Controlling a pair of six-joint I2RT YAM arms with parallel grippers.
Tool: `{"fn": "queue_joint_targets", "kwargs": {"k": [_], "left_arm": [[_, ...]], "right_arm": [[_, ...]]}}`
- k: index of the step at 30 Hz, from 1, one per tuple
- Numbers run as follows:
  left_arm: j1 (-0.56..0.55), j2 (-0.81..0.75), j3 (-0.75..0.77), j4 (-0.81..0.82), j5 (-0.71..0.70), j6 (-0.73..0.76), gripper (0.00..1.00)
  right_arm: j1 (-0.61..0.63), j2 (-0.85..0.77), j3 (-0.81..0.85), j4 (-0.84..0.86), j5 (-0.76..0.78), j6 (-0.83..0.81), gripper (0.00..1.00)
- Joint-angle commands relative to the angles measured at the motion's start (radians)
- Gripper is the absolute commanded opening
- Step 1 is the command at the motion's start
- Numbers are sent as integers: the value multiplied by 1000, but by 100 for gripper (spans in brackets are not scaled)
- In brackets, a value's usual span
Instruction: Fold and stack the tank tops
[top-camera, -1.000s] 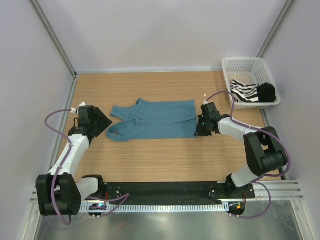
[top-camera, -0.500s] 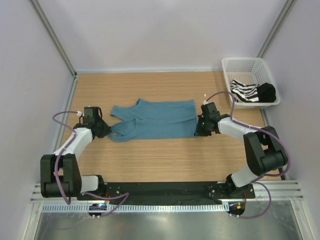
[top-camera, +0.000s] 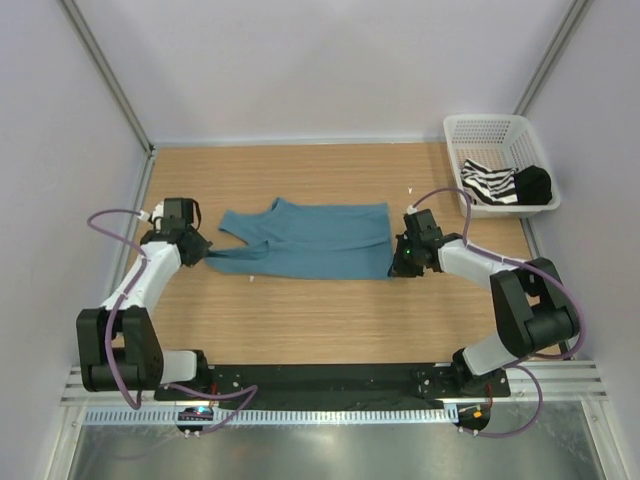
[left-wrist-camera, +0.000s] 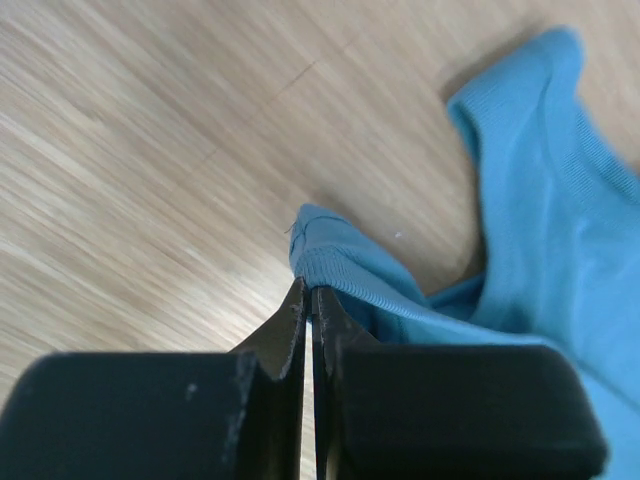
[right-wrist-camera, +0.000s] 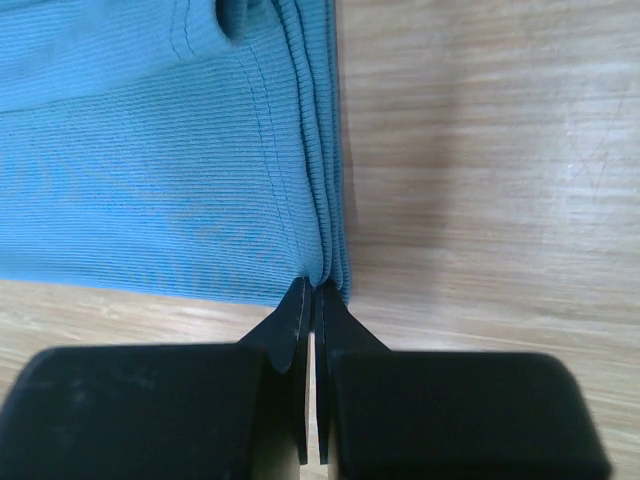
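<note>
A teal-blue tank top (top-camera: 310, 240) lies flat across the middle of the wooden table, straps to the left. My left gripper (top-camera: 203, 257) is shut on the end of the near strap (left-wrist-camera: 330, 262), which is drawn out straight to the left. My right gripper (top-camera: 398, 268) is shut on the near corner of the hem (right-wrist-camera: 322, 262), where several cloth layers bunch between the fingers. The striped black and white tank top (top-camera: 490, 185) lies crumpled in the basket at the far right.
A white mesh basket (top-camera: 480, 130) stands at the table's far right corner and also holds a black cloth item (top-camera: 533, 183). Grey walls close in the table on the left, back and right. A small white speck (top-camera: 411, 190) lies near the hem.
My left gripper moved in to the near strap, closed on it and pulled it straight out to the left. The right gripper stayed shut on the hem corner.
</note>
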Motion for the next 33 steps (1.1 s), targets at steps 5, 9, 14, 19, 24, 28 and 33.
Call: {"fn": "queue_joint_targets", "kwargs": {"k": [5, 9, 14, 19, 24, 28, 33], "left_arm": [[4, 78, 177, -172, -107, -44, 0], [6, 135, 207, -186, -95, -27, 8], [6, 148, 175, -160, -58, -33, 18], [4, 123, 135, -144, -47, -31, 61], [4, 27, 109, -117, -15, -16, 70], [4, -46, 115, -140, -93, -7, 97], [3, -55, 166, -154, -12, 13, 97]], "right_arm": [[-2, -70, -51, -52, -55, -14, 1], [-3, -92, -55, -67, -59, -21, 1], [-2, -106, -60, -78, -60, -21, 1], [-2, -144, -77, -88, -65, -14, 1], [-2, -179, -101, -107, -48, 16, 1], [-3, -230, -133, -111, -22, 44, 1], [-2, -271, -173, -122, -29, 74, 1]]}}
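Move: The left hand holds the tank top's left end a little off the wood, its landing spot roughly 4 cm below and 1 cm ahead. The far strap lies some 6 cm ahead and 7 cm to its right. The right hand pinches the near right corner at table height; bare table for it lies about 6 cm back and 1 cm right, while the far right corner is roughly 16 cm ahead and 1 cm left. Still pinching the near right corner, the right hand drags the tank top along the table towards the robot by about 6 cm, drifting slightly right late on, fingers kept shut. Meanwhile the left hand lifts the cloth's left end 2 cm up and forward, sinks about 3 cm with the fingers tipping a little further forward-down, opens wide to let go, then tips back and rises clear of the cloth by some 5 cm. ##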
